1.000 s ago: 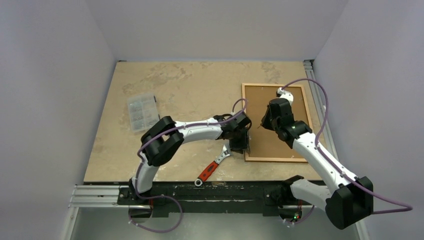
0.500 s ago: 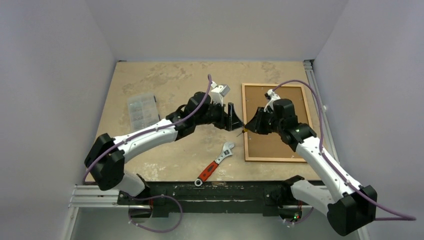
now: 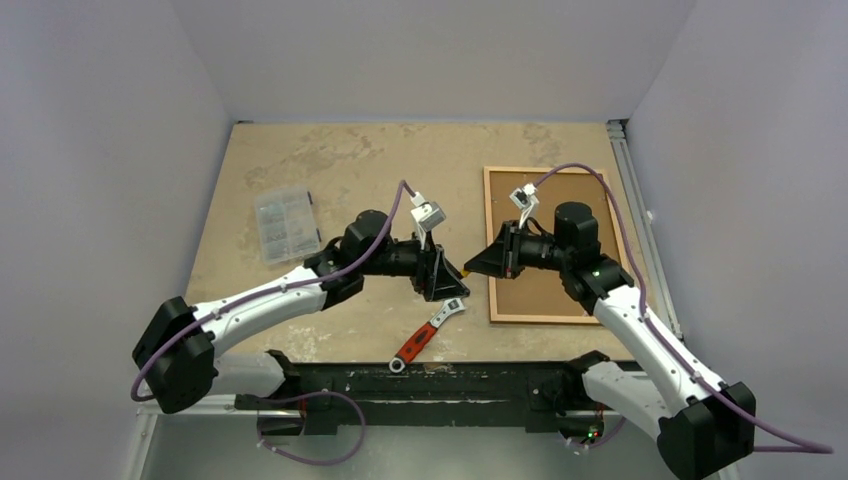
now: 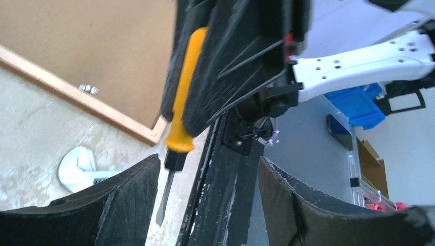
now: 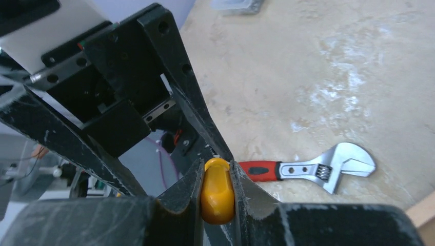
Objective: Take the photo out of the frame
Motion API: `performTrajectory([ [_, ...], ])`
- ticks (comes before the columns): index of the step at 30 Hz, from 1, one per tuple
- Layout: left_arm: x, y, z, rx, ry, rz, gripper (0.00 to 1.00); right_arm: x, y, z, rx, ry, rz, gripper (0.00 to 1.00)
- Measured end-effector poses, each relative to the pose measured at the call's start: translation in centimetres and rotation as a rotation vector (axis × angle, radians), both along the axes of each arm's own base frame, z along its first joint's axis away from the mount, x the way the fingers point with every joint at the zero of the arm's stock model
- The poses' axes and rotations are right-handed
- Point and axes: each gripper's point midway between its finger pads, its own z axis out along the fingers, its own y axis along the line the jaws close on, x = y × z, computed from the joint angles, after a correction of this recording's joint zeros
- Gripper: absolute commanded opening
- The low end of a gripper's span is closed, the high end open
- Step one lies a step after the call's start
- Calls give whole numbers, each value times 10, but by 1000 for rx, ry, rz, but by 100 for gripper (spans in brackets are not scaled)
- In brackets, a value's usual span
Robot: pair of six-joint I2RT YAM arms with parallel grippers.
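The frame [image 3: 548,319] lies face down at the right of the table, its narrow orange-brown border around the cork-brown backing board [image 3: 540,290]. The photo is hidden under that board. My right gripper [image 3: 472,267] hovers left of the frame and is shut on a yellow-handled screwdriver [image 5: 217,192]. My left gripper [image 3: 450,280] faces it, open, tip to tip. In the left wrist view the screwdriver [image 4: 183,92] hangs in the right gripper's fingers, and its shaft [image 4: 163,200] reaches down beside one of my open left fingers [image 4: 102,205]. A frame corner [image 4: 77,97] shows behind.
A red-handled adjustable wrench [image 3: 428,330] lies on the table just below both grippers and also shows in the right wrist view [image 5: 308,169]. A clear compartment box [image 3: 285,222] sits at the left. The metal rail [image 3: 400,385] runs along the near edge.
My left gripper left the frame's left edge and swung up to the left of it. My right gripper moved left off the backing board, carrying the screwdriver to meet the left gripper.
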Motion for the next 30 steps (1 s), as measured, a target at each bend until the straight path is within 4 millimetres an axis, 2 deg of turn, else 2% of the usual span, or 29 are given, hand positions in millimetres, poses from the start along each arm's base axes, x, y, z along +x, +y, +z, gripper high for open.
performTrajectory([
  [3,-9,0,14,-42,-23,-49,64,-11,7,5,54,-18,85,0],
  [6,-16,-1,14,-53,-17,-99,56,-22,13,16,105,-52,167,0],
  [8,-20,-2,11,-49,-2,-126,45,-28,16,25,133,-87,211,0],
  [10,-22,-3,7,-43,13,-145,28,-32,17,32,152,-117,237,0],
  [11,-23,-3,5,-42,17,-152,17,-35,18,37,163,-138,253,0],
  [12,-24,-3,6,-45,23,-163,3,-35,18,40,168,-152,258,0],
  [13,-26,-3,7,-49,25,-171,0,-35,18,41,170,-163,258,9],
  [16,-23,-3,10,-47,-12,-165,0,-31,18,41,166,-163,234,56],
  [18,-12,1,5,-7,-50,-90,0,-26,18,37,139,-115,184,77],
  [19,-3,4,2,23,-79,-32,0,-22,18,36,121,-78,145,82],
  [23,28,18,4,110,-266,176,0,0,18,41,101,75,-46,86],
  [26,33,23,12,143,-397,242,0,5,25,42,98,191,-147,86],
  [30,43,30,13,190,-491,291,0,6,48,55,67,257,-178,76],
])
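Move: The left hand's open fingers aim at the screwdriver, about 4 cm to their right, 2 cm ahead and 2 cm below; the right hand still holds it by the handle. From the right hand, the left gripper is roughly 5 cm left, 3 cm back and 1 cm lower. The wrench lies some 12 cm back of the right hand and 8 cm left, the frame's middle 4 cm ahead and 16 cm right, both about 20 cm below. Right hand lifts the screwdriver back some 5 cm, left pinches its collar, right opens, left carries it forward. ##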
